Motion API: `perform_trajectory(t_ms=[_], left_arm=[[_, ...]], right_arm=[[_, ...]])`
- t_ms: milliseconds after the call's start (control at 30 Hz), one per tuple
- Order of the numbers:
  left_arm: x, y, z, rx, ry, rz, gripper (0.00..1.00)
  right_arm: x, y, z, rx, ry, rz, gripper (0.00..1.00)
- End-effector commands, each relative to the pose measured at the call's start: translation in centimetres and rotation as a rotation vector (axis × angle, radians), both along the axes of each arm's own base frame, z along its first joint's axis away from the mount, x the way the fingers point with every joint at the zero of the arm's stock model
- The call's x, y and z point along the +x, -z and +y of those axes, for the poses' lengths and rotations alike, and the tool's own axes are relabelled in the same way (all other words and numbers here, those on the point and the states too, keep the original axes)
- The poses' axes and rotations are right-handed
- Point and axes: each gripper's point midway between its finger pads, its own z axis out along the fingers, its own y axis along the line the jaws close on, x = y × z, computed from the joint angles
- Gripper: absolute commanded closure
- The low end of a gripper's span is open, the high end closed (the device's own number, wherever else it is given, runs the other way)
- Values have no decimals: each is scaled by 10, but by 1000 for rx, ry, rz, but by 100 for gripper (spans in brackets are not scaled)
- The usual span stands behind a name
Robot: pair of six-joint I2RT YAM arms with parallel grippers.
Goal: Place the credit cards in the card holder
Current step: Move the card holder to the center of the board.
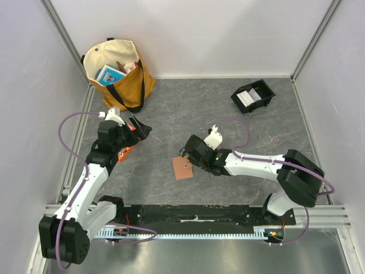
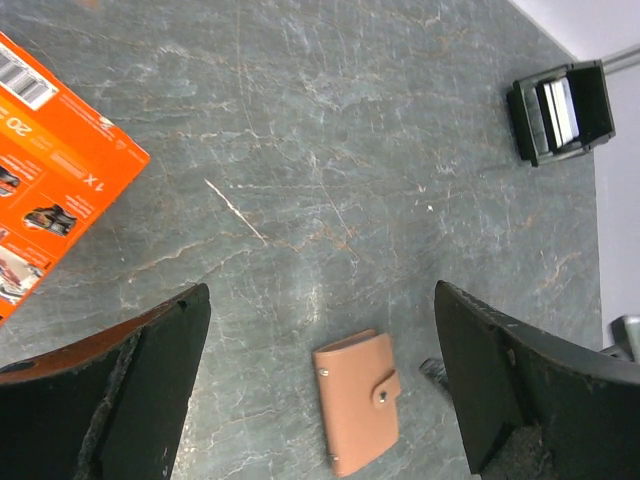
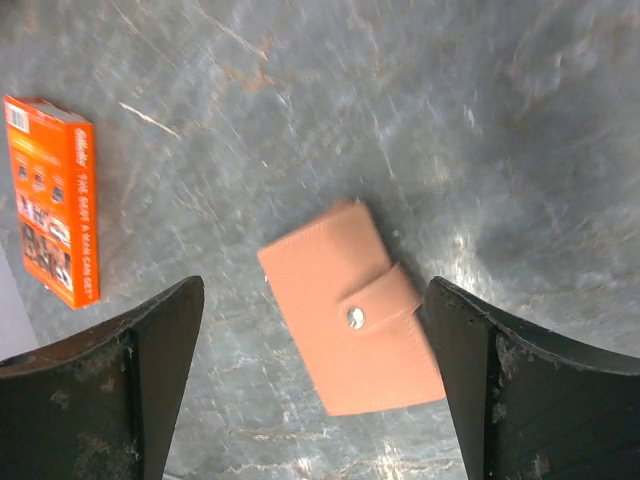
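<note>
The card holder (image 1: 183, 168) is a tan wallet lying flat on the grey table with its snap tab fastened. My right gripper (image 1: 190, 153) hovers open just above it, and the right wrist view shows the card holder (image 3: 350, 320) below and between the spread jaws of the gripper (image 3: 315, 285), which touch nothing. The credit cards (image 1: 247, 97) are a white stack in the black tray (image 1: 263, 90) at the back right. My left gripper (image 1: 138, 130) stands open over the orange packet (image 1: 126, 150). Its wrist view takes in the card holder (image 2: 357, 400), the credit cards (image 2: 558, 105) and the gripper (image 2: 321, 290).
A yellow tote bag (image 1: 120, 73) with things in it stands at the back left corner. The orange packet (image 2: 50, 225) lies left of the card holder, also seen as the orange packet (image 3: 55, 200). The black tray (image 2: 525, 110) sits far from both grippers. Walls close in three sides.
</note>
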Motion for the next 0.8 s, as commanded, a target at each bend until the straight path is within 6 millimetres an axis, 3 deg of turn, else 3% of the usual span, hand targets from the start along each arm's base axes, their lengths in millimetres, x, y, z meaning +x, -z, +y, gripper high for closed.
perform_trajectory(t_ms=[0, 67, 133, 267, 367, 533, 667, 767], left_arm=[[-13, 12, -17, 25, 93, 28, 2], [-20, 22, -31, 40, 127, 50, 2], [-28, 32, -49, 84, 169, 75, 2], [-39, 47, -77, 130, 222, 102, 2], [-43, 52, -91, 150, 272, 122, 2], [-50, 59, -86, 198, 262, 143, 2], [-58, 64, -80, 207, 257, 159, 2], [-64, 69, -76, 212, 253, 172, 2]], right_arm=[[33, -57, -31, -107, 14, -184, 2], [51, -71, -66, -173, 27, -209, 2], [78, -75, -122, -254, 114, -190, 2], [132, -96, -206, -382, 210, -193, 2], [177, -85, -258, -341, 267, -94, 2], [238, -58, -309, -318, 279, 4, 2], [266, -31, -343, -297, 348, 42, 2], [277, -23, -362, -316, 394, 34, 2]])
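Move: From the right hand the card holder lies about 3 cm back, 4 cm to the left and 6 cm below. The black box is roughly 30 cm ahead and 28 cm to the right, 4 cm lower, with its white cards some 4 cm to the left of its middle. From the left hand the card holder is about 9 cm back, 16 cm right and 16 cm down; the orange packet lies around 11 cm left and 2 cm ahead, 15 cm below. Rightward and forward in a fast arc, the right hand leaves the card holder for the black box's right side, about 35 cm right and 26 cm forward, rising 9 cm before sinking almost as much, turning clockwise. The left hand swings right, down and back, some 8 cm rightward, towards the card holder, also turning clockwise. All fingers stay wide open; neither hand grips anything. ##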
